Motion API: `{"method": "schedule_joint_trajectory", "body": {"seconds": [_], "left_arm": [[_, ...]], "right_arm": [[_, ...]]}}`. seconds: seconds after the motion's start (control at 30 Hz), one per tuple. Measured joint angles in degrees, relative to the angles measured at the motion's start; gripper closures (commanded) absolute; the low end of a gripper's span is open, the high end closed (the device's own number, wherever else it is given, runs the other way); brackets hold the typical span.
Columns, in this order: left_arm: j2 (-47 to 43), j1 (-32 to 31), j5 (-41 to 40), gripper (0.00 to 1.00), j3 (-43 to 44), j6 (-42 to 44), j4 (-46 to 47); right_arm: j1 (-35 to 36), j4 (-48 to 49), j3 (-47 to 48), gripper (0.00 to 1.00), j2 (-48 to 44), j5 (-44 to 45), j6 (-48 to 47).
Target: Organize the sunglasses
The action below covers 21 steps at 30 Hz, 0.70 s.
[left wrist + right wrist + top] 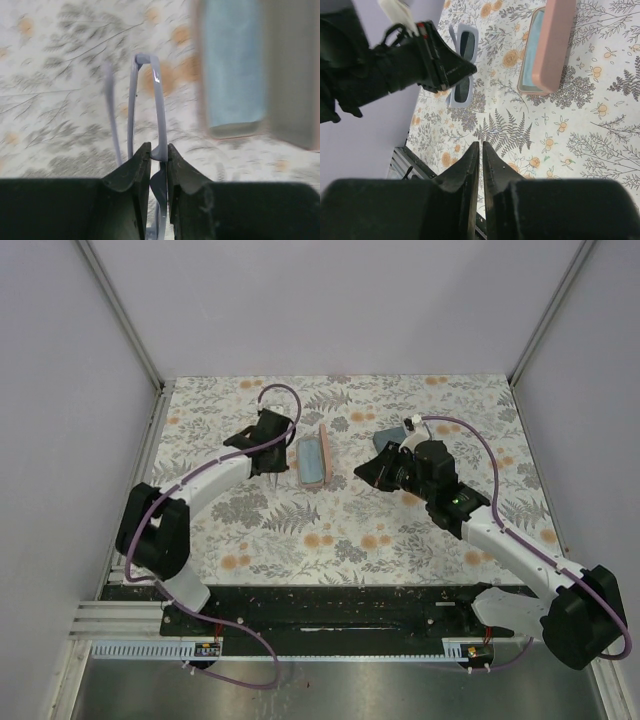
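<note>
A pair of sunglasses with a whitish-grey frame and dark lenses hangs in my left gripper, which is shut on its thin frame. In the top view the left gripper is just left of an open pink case lined with light blue. My right gripper hovers over the floral table with only a thin slit between its fingers and nothing in it. Seen from above, the right gripper is right of the pink case. The black-framed pair is out of view.
A grey-blue case lies beside the right wrist. The pink case lies open with its lid raised, and its blue-lined tray is right of the held glasses. Grey walls close in the floral table on three sides.
</note>
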Motion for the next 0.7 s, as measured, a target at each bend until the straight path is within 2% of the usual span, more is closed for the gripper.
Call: {"method": "schedule_joint_trajectory", "body": {"seconds": [0.17, 0.27, 0.3, 0.33, 0.47, 0.57, 0.7], "left_arm": [[9.5, -4.5, -19.3, 0.72, 3.4, 0.0, -14.9], [17.6, -7.5, -26.5, 0.36, 7.1, -1.0, -20.9], [19.6, -8.2, -27.7, 0.29, 7.8, -1.4, -22.4], [21.7, -8.8, -29.3, 0.27, 8.5, -1.7, -24.0], [22.1, -10.2, -30.3, 0.27, 10.1, -2.0, -26.5], [20.2, -10.5, -26.4, 0.27, 9.5, -1.6, -25.5], [11.4, -9.3, -18.1, 0.28, 4.3, -0.9, -20.6]], "right_arm": [[-0.1, 0.0, 0.0, 0.86, 0.2, 0.0, -0.2], [-0.5, -0.1, 0.0, 0.86, 0.5, -0.2, -0.2], [-0.7, -0.3, 0.0, 0.86, 0.5, -0.3, -0.2], [-0.9, -0.5, 0.0, 0.86, 0.5, -0.3, -0.2], [-1.6, -0.9, 0.0, 0.86, 0.5, -0.5, -0.2], [-2.3, -1.0, -0.1, 0.86, 0.5, -0.7, -0.2], [-3.2, -1.3, -0.1, 0.86, 0.3, -0.8, -0.3]]}}
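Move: The left hand holds the white sunglasses; the bare table spot they are going to lies about 6 cm back, 7 cm to its left and 10 cm below. The open pink case with the blue cloth is some 7 cm ahead and 7 cm to the right, its upright lid about 4 cm farther right. From the right hand that spot is roughly 24 cm left, 2 cm ahead and 20 cm below. The left hand lowers the sunglasses about 9 cm, back and left, opens wide to release them, then lifts rightward. ##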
